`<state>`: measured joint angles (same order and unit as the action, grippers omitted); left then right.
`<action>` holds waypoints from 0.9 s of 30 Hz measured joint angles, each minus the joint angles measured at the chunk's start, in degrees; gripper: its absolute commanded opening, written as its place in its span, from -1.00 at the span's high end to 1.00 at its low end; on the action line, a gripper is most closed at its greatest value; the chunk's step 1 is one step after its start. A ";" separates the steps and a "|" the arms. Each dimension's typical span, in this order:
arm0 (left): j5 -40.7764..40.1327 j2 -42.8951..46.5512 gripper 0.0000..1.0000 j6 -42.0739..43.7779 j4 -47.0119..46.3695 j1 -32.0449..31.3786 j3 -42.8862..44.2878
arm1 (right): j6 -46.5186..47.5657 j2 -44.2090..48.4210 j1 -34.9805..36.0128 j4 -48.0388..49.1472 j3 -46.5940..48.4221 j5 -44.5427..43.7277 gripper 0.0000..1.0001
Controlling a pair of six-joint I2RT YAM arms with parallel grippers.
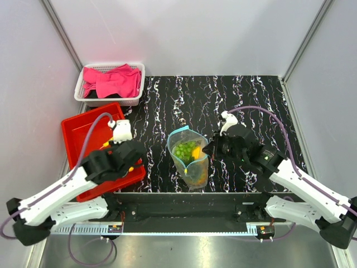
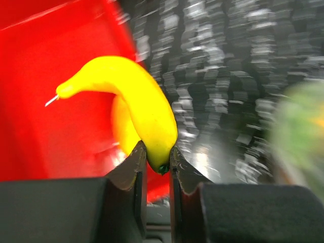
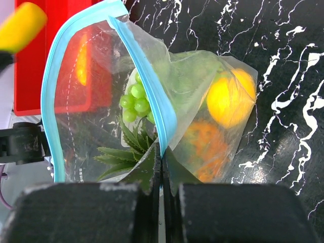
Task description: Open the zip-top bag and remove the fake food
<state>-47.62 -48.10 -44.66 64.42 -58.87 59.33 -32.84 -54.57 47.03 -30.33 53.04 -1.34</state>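
The clear zip-top bag (image 1: 189, 159) stands in the middle of the black mat with its light blue zip strip (image 3: 152, 96) pulled open. My right gripper (image 3: 162, 152) is shut on that strip at the bag's right edge (image 1: 209, 149). Inside the bag lie fake food pieces: green grapes (image 3: 134, 104), a yellow fruit (image 3: 228, 98), a bumpy orange one (image 3: 207, 152) and spiky green leaves (image 3: 121, 154). My left gripper (image 2: 158, 157) is shut on the tip of a yellow toy banana (image 2: 136, 109), over the right edge of the red tray (image 1: 131, 167).
The red tray (image 1: 83, 131) sits left of the mat, with another yellow piece (image 2: 120, 126) behind the banana. A white basket (image 1: 136, 97) with a pink cloth (image 1: 114, 81) stands at the back left. Grey walls close in both sides.
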 measured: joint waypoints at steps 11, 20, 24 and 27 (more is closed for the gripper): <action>2.71 0.04 1.00 3.87 -17.75 29.79 -17.55 | 0.04 0.42 0.00 -0.07 0.00 0.87 1.00; 4.70 -19.06 0.44 5.29 -32.37 38.49 -19.98 | 0.00 0.42 0.00 -0.09 0.00 2.36 1.00; 5.66 -22.25 -0.57 5.29 -33.90 38.88 -19.58 | 0.02 0.42 0.00 -0.09 0.00 3.08 1.00; 6.56 -21.59 -0.82 4.17 -34.49 38.88 -19.54 | 0.04 0.42 0.00 -0.09 0.00 3.78 1.00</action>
<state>-41.06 -69.69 -40.49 29.93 -19.99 39.79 -32.80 -54.15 47.03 -30.41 53.04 2.44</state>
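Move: Ahead and to the left of the left hand, which holds the banana by its dark tip, is the clear floor of the red tray: about 13 cm forward, 13 cm left and 20 cm below. The mango in the tray lies some 6 cm ahead, 7 cm left of the hand; the tray's right wall is about 7 cm straight ahead, and the bag roughly 7 cm ahead and 22 cm right. From the right hand that floor spot is about 41 cm left and 13 cm ahead. Lowering the banana into the red tray, the left hand sinks about 15 cm while swinging some 10 cm left over the right wall, then pushing about 9 cm forward as it sinks further. It turns roughly 30 degrees counter-clockwise on the way, and low down its fingers spread wide and let go of the banana. The right hand keeps its pinch on the bag's rim, almost still. ##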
